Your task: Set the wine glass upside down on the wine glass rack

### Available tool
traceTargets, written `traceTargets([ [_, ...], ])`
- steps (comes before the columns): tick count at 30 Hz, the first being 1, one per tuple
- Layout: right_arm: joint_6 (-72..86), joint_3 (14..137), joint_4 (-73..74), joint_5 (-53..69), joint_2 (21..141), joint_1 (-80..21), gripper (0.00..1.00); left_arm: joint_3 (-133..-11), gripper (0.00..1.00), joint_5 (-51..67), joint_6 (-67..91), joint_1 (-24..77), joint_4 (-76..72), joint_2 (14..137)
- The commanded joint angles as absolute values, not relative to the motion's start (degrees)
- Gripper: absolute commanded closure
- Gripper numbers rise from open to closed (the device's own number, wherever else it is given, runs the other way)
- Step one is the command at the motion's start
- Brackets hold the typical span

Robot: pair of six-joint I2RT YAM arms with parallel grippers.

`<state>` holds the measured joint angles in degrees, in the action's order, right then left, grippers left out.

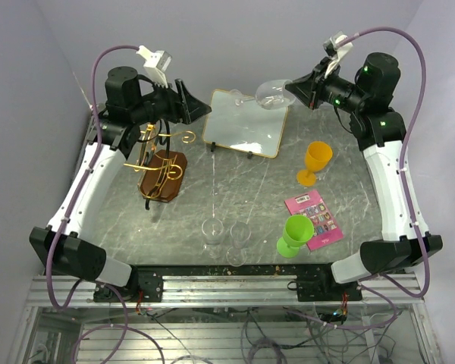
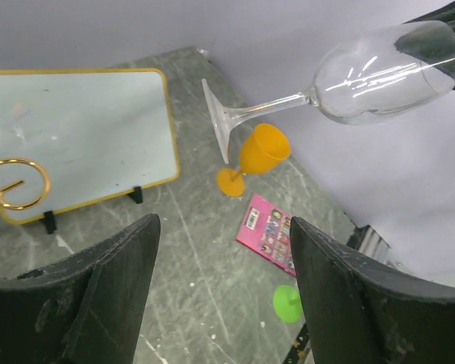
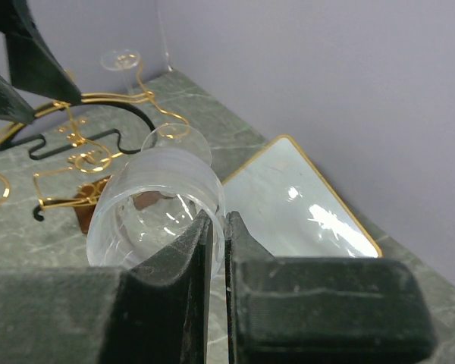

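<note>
A clear wine glass (image 1: 271,92) hangs on its side in the air over the table's back edge, foot pointing left. My right gripper (image 1: 294,89) is shut on its rim, one finger inside the bowl (image 3: 155,201) and one outside. From the left wrist, the wine glass (image 2: 379,72) lies across the upper right. The wine glass rack (image 1: 161,163), gold wire on a dark oval wooden base, stands at the left. My left gripper (image 1: 201,106) hovers open above and beyond the rack, holding nothing; its fingers (image 2: 129,250) stand wide apart, left of the glass's foot.
A gold-framed white board (image 1: 246,121) stands at the back centre under the glass. An orange goblet (image 1: 316,161), a pink card (image 1: 315,218) and a green goblet (image 1: 296,233) are on the right. Two clear glasses (image 1: 212,231) stand near the front edge.
</note>
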<state>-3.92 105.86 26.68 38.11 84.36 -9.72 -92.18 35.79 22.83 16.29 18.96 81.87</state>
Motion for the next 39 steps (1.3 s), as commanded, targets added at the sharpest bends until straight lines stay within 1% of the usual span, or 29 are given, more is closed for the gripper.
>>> traceTargets([
  [1, 2.54, 106.59, 20.18, 42.25, 83.97, -10.5, 1.0, -91.33, 0.21, 41.17, 29.37, 17.32, 11.57, 82.43],
  [10, 6.74, 105.27, 16.36, 47.11, 84.63, -11.44, 1.0, -89.68, 0.18, 40.43, 31.11, 18.66, 10.26, 83.79],
  [11, 7.03, 105.09, 15.85, 47.53, 84.64, -11.45, 1.0, -89.53, 0.19, 40.45, 31.23, 18.82, 10.15, 83.91],
  [16, 7.84, 104.19, 14.82, 48.99, 84.55, -11.51, 1.0, -88.89, 0.34, 41.63, 31.61, 19.47, 8.75, 84.78],
  [26, 7.75, 101.92, 13.8, 49.93, 83.86, -11.44, 1.0, -89.34, 0.57, 42.71, 31.71, 20.1, 8.07, 86.21],
  [29, 7.12, 101.71, 14.01, 49.45, 83.83, -11.51, 1.0, -89.56, 0.62, 42.68, 31.49, 20.13, 8.5, 86.26],
  [31, 6.51, 101.69, 14.44, 48.65, 83.84, -11.5, 1.0, -89.65, 0.62, 42.41, 31.22, 20.13, 8.84, 86.07],
  [33, 6.06, 101.69, 14.62, 48.11, 83.84, -11.45, 1.0, -89.65, 0.59, 42.28, 30.91, 20.13, 9.08, 85.85],
  [35, 5.9, 101.69, 14.62, 47.99, 83.92, -11.5, 1.0, -89.65, 0.57, 41.99, 30.68, 20.13, 9.55, 85.78],
  [39, 5.18, 101.47, 14.81, 47.73, 83.86, -11.51, 1.0, -89.26, 0.62, 41.67, 30.76, 20.13, 9.6, 85.3],
])
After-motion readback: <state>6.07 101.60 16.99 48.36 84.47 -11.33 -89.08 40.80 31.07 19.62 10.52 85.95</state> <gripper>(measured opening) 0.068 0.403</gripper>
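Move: The wine glass's foot lies off the left gripper's open fingertips, about 10 cm to the right, 5 cm ahead and 2 cm lower. The wine glass rack's middle is some 10 cm left of that gripper, 3 cm back and 25 cm down; the whiteboard is 16 cm right, 12 cm ahead, 30 cm down. The right gripper, pinching the rim, has the left gripper about 24 cm left, 3 cm back, 6 cm lower, and the orange goblet 10 cm right, 5 cm back, 38 cm down. Bring the left gripper about 4 cm right, then sink it 2 cm as well, and narrow its wide-open fingers to under half around the wine glass's foot, without shutting them. Meanwhile keep the right gripper's pinch on the rim, carry the glass about 4 cm left and 2 cm back while swinging it some 10 degrees counter-clockwise so its foot comes to the left fingers, then hold there; let that hand rise slightly and settle again. ##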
